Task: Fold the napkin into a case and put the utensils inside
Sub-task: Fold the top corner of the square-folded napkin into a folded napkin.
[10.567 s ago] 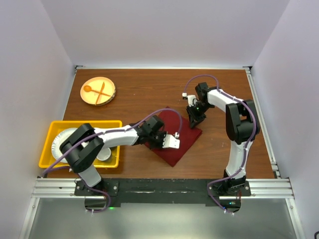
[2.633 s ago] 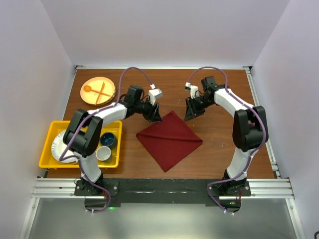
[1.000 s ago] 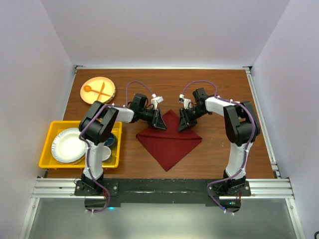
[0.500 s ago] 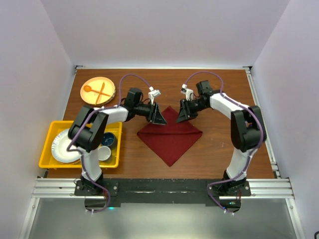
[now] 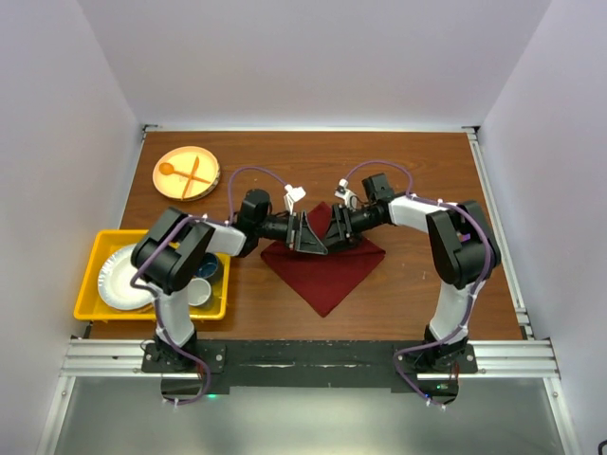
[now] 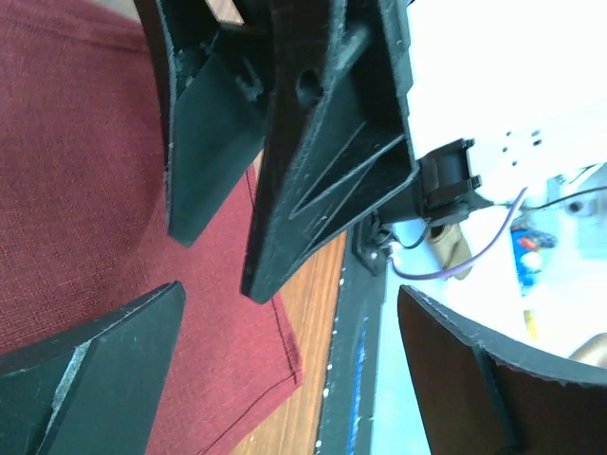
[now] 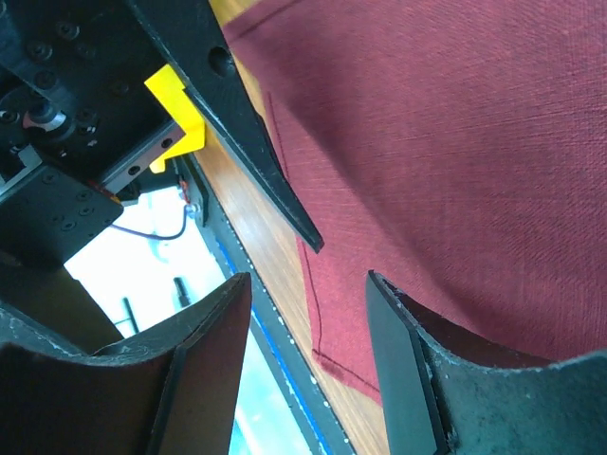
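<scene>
The maroon napkin (image 5: 323, 278) lies flat mid-table as a creased diamond, one point toward the near edge. My left gripper (image 5: 311, 234) and right gripper (image 5: 337, 232) meet tip to tip low over its far part. In the left wrist view the left gripper (image 6: 294, 379) stands wide open over napkin (image 6: 85, 190) and wood, with the right gripper's fingers (image 6: 322, 142) just ahead. Seen from the right wrist, the right gripper (image 7: 303, 370) is open with nothing between its fingers, above the napkin's (image 7: 455, 123) hemmed corner. No case is in view.
An orange plate (image 5: 206, 180) with an orange spoon and fork sits at the far left. A yellow tray (image 5: 95, 248) at the near left holds a white plate (image 5: 128, 280) and two cups (image 5: 202, 270). White walls close in three sides.
Both grippers have swung inward until they nearly touch over the napkin's far part. Both have opened, the left one much wider.
</scene>
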Available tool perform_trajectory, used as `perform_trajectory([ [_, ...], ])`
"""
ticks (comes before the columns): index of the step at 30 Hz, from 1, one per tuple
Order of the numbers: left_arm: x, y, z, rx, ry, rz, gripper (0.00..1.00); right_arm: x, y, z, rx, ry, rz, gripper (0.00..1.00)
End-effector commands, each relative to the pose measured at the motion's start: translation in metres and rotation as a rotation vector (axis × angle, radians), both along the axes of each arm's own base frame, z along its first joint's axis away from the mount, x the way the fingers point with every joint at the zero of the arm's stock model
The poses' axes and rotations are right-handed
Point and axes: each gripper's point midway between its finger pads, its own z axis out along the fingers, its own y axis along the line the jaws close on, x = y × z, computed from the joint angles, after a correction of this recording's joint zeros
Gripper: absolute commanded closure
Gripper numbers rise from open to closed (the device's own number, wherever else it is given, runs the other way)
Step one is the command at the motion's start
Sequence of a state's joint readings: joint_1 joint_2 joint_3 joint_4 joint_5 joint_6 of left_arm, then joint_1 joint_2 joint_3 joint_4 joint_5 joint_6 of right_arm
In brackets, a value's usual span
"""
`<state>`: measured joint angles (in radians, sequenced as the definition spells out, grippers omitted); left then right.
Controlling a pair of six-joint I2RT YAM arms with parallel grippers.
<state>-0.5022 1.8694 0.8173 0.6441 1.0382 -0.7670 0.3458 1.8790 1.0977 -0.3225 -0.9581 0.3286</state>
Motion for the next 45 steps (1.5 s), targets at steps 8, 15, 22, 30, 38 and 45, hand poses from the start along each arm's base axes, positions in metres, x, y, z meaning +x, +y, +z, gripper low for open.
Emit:
perform_trajectory([
  [8, 0.018, 0.017, -0.045, -0.005, 0.153, 0.083, 0.0, 0.011, -0.028, -0.051, -0.01, 0.052, 0.02, 0.47],
  [15, 0.021, 0.028, -0.052, -0.016, 0.176, 0.084, 0.01, 0.01, -0.056, -0.073, -0.024, 0.13, -0.014, 0.48],
  [22, 0.019, 0.039, -0.057, -0.009, 0.222, 0.101, 0.01, 0.002, -0.068, -0.076, -0.006, 0.158, 0.005, 0.48],
  [30, 0.019, 0.05, -0.056, -0.005, 0.233, 0.12, 0.01, -0.001, -0.086, -0.081, -0.033, 0.173, -0.007, 0.48],
  [38, 0.016, 0.065, -0.056, 0.018, 0.254, 0.133, 0.01, 0.002, -0.091, -0.086, -0.061, 0.169, -0.023, 0.48],
  [45, 0.017, 0.069, -0.05, 0.045, 0.212, 0.138, 0.02, 0.004, -0.095, -0.094, -0.098, 0.182, -0.069, 0.48],
])
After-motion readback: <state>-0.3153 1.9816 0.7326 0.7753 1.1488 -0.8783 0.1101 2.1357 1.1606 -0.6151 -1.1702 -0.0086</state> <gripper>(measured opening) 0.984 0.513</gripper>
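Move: The fold line crossing the middle of the napkin is what I go for with both hands. Its middle lies some 8 cm below my left hand, about 2 cm back and 2 cm right, and some 6 cm below my right hand, about 4 cm back and 4 cm left. The napkin's left corner is roughly 13 cm left and 1 cm back of my left hand. The right corner is about 12 cm right and 4 cm back of my right hand, and the top corner 8 cm ahead and 3 cm left of it. From the napkin's centre I sink both hands onto the fold and sweep them apart, the lower finger of each smoothing along the crease: my right hand goes down about 4 cm and right about 7 cm, tipping some 15 degrees, my left down a little less, left 5 to 6 cm and slightly forward. Both grippers keep their openings, the left one wide. ##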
